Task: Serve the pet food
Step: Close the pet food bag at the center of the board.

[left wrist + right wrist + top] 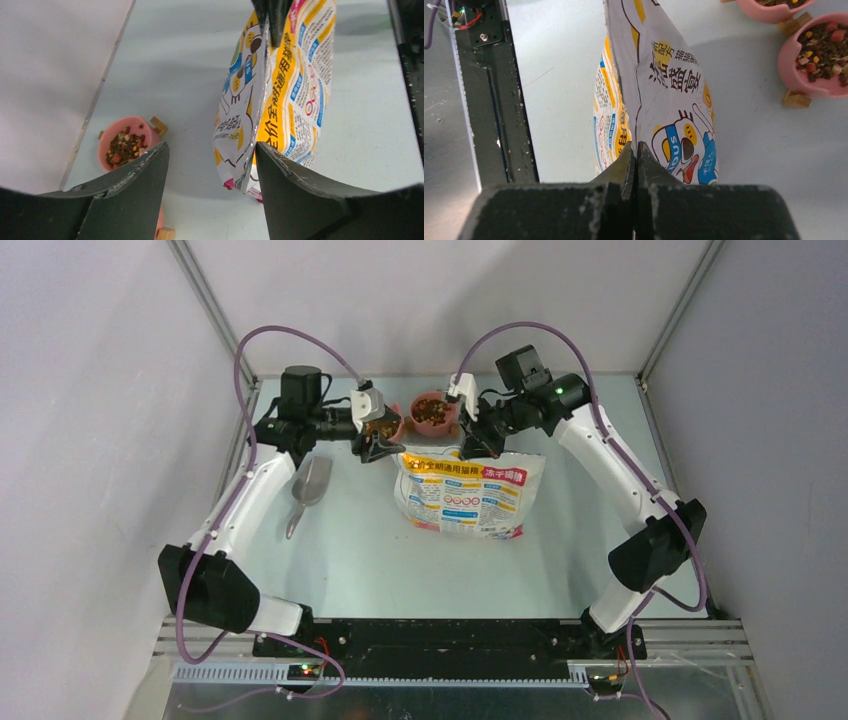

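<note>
The pet food (430,410) is brown and reddish kibble heaped in a pink bowl (445,423) at the back of the table. It also shows in the left wrist view as pet food (124,148) and in the right wrist view as pet food (819,42). A printed cat-picture bag (465,495) stands in front of the bowls. My right gripper (637,150) is shut on the bag's (664,100) top edge. My left gripper (212,165) is open, and the bag's (280,90) other corner lies between its fingers, close to the right finger (300,190).
A second pink bowl (388,426) with kibble sits left of the first, partly under my left wrist. A grey metal scoop (308,488) lies on the table at the left. Small wooden blocks (795,99) stick out from the bowls. The black base rail (499,100) runs along the near edge.
</note>
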Controlling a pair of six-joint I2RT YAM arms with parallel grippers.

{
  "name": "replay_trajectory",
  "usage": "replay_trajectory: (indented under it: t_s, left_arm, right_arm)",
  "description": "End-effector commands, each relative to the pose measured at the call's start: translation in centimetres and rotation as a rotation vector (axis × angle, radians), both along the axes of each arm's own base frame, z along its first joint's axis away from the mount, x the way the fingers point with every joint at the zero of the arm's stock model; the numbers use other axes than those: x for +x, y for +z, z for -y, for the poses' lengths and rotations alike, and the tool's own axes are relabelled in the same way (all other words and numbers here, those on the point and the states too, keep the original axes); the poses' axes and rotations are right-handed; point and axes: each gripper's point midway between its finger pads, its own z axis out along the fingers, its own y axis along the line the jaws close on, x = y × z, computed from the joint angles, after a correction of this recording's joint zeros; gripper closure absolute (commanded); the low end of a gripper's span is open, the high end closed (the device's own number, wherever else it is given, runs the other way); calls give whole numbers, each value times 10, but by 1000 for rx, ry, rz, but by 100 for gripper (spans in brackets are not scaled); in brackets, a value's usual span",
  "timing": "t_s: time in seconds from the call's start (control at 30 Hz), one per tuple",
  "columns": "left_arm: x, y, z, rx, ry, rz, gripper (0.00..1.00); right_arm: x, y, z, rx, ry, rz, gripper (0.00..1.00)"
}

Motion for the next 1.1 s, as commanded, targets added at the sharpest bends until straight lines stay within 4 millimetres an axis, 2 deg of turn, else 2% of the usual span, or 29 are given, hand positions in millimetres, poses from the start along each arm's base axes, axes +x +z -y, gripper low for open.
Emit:
replay_trajectory:
  t_s: [0.0, 0.13, 0.17, 0.2, 0.23, 0.27, 0.3, 0.33, 0.37, 0.4, 0.47, 0.53, 0.57, 0.6, 0.63, 0.7, 0.77, 0.8, 0.9, 1.07]
  left_arm:
    - [-28, 9, 14, -51, -127, -4, 30]
    - [-43, -8, 26, -23, -186, -65, 33]
    - [-46, -10, 29, -10, -197, -69, 36]
    - [-47, -20, 29, 21, -201, -91, 38]
    - [-45, -24, 32, 40, -222, -76, 44]
    - [-52, -31, 30, 64, -231, -124, 47]
    - [-49, -31, 31, 76, -253, -102, 56]
    - [-57, -37, 28, 98, -265, -159, 67]
    - [-54, -35, 29, 110, -287, -121, 73]
    - [-62, -38, 25, 129, -296, -162, 84]
    - [-61, -35, 24, 142, -298, -128, 97]
    - [-55, -35, 24, 136, -254, -104, 100]
    - [-50, -24, 24, 123, -220, -57, 100]
    - [-50, -27, 23, 122, -204, -56, 100]
    - [-47, -18, 22, 110, -179, -28, 100]
    - [-47, -11, 22, 97, -159, -27, 100]
    - [-49, -5, 23, 88, -159, -38, 100]
    - [-48, -3, 23, 85, -159, -36, 100]
    - [-48, -2, 23, 83, -153, -37, 100]
    - [-48, -2, 24, 84, -162, -19, 100]
  right_arm:
    - [-22, 107, -17, 278, 157, 185, 100]
    - [-26, 104, -19, 282, 192, 178, 100]
    - [-28, 102, -18, 279, 199, 173, 100]
    - [-29, 102, -18, 280, 215, 182, 100]
    - [-30, 100, -17, 276, 218, 173, 100]
    - [-31, 100, -16, 277, 231, 176, 100]
    - [-32, 99, -15, 276, 238, 174, 100]
    - [-33, 98, -14, 272, 242, 165, 100]
    - [-34, 97, -14, 271, 249, 165, 100]
    - [-35, 95, -13, 266, 250, 156, 100]
    - [-36, 92, -13, 259, 253, 141, 100]
    - [-37, 90, -14, 248, 245, 131, 100]
    - [-37, 89, -16, 233, 228, 124, 93]
    - [-36, 89, -18, 233, 221, 133, 82]
    - [-36, 87, -22, 223, 197, 123, 61]
    - [-36, 88, -34, 234, 180, 142, 42]
    - [-33, 88, -48, 251, 166, 174, 34]
    - [-32, 88, -58, 263, 170, 195, 33]
    - [-24, 79, -72, 253, 154, 182, 34]
    - [-17, 67, -76, 206, 159, 174, 37]
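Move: The pet food bag's left top corner lies about 3 cm to the right of the open left hand, 3 cm back and some 4 cm below it. From the right hand, which already pinches the mouth farther along, that corner is roughly 10 cm to the left, level fore and aft, 3 cm below. The left bowl is about 12 cm ahead and 6 cm left of the left hand, the right bowl 14 cm ahead and 5 cm right, both some 22 cm below. The bag's mouth, drawn back slightly by the still-closed right fingers, gets pinched near its left end: the left hand comes back and down about 5 cm and a little to the right, turning slightly clockwise, and shuts. Only then does the right hand open, let go and swing some 10 cm up and left, easing back, towards the left hand. ##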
